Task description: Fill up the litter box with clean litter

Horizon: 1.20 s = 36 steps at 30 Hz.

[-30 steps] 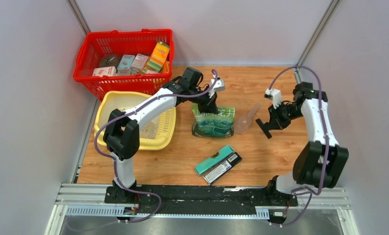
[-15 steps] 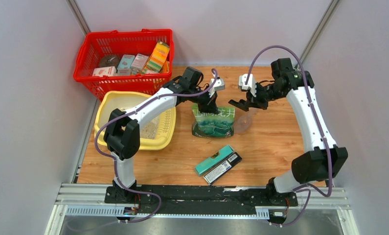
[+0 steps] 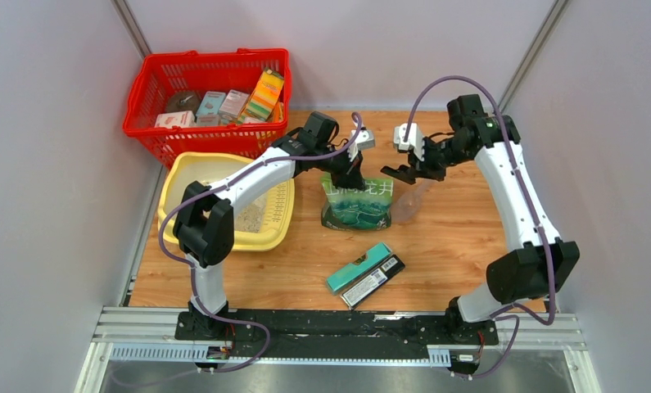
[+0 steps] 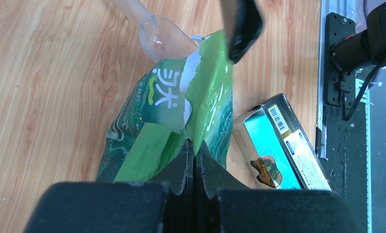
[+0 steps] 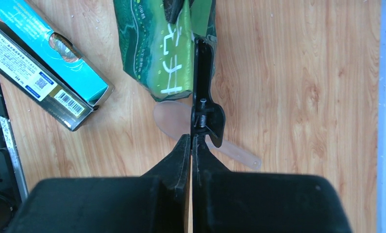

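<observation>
The pale-yellow litter box (image 3: pixel 174 176) sits at the left with a patch of beige clean litter (image 3: pixel 252 217) inside. A green bag (image 3: pixel 359 205) (image 4: pixel 157 121) (image 5: pixel 157 48) stands at the table's middle. My left gripper (image 3: pixel 350 173) (image 4: pixel 194 148) is shut on the bag's torn top edge. My right gripper (image 3: pixel 407 170) (image 5: pixel 192 138) is shut on the handle of a black spring clip (image 3: pixel 391 170) (image 4: pixel 242 26) (image 5: pixel 203 82). The clip's long end is still short of the bag's top flap. It does not clamp the flap yet.
A translucent scoop (image 3: pixel 412 201) (image 4: pixel 159 36) (image 5: pixel 174 121) lies just right of the bag, under the clip. A teal box and a black box (image 3: pixel 367 270) (image 4: pixel 278 150) (image 5: pixel 45 73) lie in front of the bag. A red basket (image 3: pixel 207 56) of goods stands behind the litter box.
The right arm swung left from beyond the scoop, carrying the black clip toward the bag's top. The left gripper kept its hold and did not move.
</observation>
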### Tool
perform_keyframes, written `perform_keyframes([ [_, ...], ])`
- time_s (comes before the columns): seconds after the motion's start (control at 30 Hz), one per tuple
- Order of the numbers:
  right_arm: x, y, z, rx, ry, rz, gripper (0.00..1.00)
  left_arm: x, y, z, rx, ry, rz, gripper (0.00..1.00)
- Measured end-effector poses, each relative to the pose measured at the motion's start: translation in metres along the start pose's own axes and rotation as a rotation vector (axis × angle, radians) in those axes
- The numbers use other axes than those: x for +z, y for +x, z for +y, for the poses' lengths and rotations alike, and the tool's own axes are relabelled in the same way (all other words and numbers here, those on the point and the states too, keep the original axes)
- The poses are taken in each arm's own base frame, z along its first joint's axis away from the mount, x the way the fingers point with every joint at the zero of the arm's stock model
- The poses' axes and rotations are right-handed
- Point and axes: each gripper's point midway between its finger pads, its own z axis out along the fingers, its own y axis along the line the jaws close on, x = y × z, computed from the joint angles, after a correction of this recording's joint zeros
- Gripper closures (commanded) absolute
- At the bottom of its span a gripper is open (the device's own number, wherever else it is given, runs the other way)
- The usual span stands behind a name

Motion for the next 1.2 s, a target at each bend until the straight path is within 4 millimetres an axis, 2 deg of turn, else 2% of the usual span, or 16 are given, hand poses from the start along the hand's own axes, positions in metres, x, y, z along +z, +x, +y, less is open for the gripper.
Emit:
perform_keyframes([
  [0.2, -0.025, -0.008, 0.029, -0.019, 0.056, -0.005, 1.0, 0.0, 0.0, 0.0, -0.009, -0.001, -0.001, 1.0],
  [0.3, -0.028, -0.009, 0.045, -0.024, 0.058, -0.01, 1.0, 0.0, 0.0, 0.0, -0.02, -0.004, -0.003, 0.99],
  [0.37, -0.023, -0.008, 0.053, -0.007, 0.034, -0.009, 1.0, 0.0, 0.0, 0.0, -0.025, -0.005, -0.004, 0.98],
  [0.57, 0.009, 0.013, 0.071, 0.148, -0.075, 0.067, 1.0, 0.0, 0.001, 0.0, -0.029, 0.002, -0.008, 0.94],
  [0.67, 0.016, 0.022, 0.072, 0.209, -0.09, 0.111, 1.0, 0.0, 0.001, 0.0, -0.029, 0.007, -0.01, 0.86],
  [0.7, 0.017, 0.024, 0.071, 0.226, -0.09, 0.123, 1.0, 0.0, 0.0, -0.001, -0.028, 0.01, -0.011, 0.78],
  [0.8, 0.02, 0.029, 0.068, 0.263, -0.088, 0.15, 1.0, 0.0, -0.001, -0.002, -0.032, 0.021, -0.019, 0.73],
  [1.07, 0.021, 0.016, 0.046, 0.296, -0.035, 0.124, 1.0, -0.001, -0.007, -0.003, -0.049, 0.035, -0.044, 0.72],
  [1.2, 0.026, 0.011, 0.038, 0.298, -0.02, 0.109, 1.0, -0.001, -0.009, -0.004, -0.05, 0.04, -0.05, 0.65],
])
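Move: The bag's folded top, its free part sticking out of the left fingers, lies roughly 9 cm left of the right hand, 1 cm back and 6 cm below; the right fingers already hold the black clip. The scoop lies on the table some 22 cm below that hand, about 1 cm to its right. The teal box is about 23 cm back and 13 cm left, equally low. From the left hand that bag top lies about 6 cm right, level fore and aft, 1 cm below. Backing off some 6.5 cm with a small rise, the right hand, clip still in its shut fingers, sinks about 6 cm on the near side of the bag's fold, then comes forward 3.5 cm towards it, turning roughly 15 degrees clockwise and tipping down. The left fingers loosen from shut to about a third open around the fold while that hand rises about 1 cm. ##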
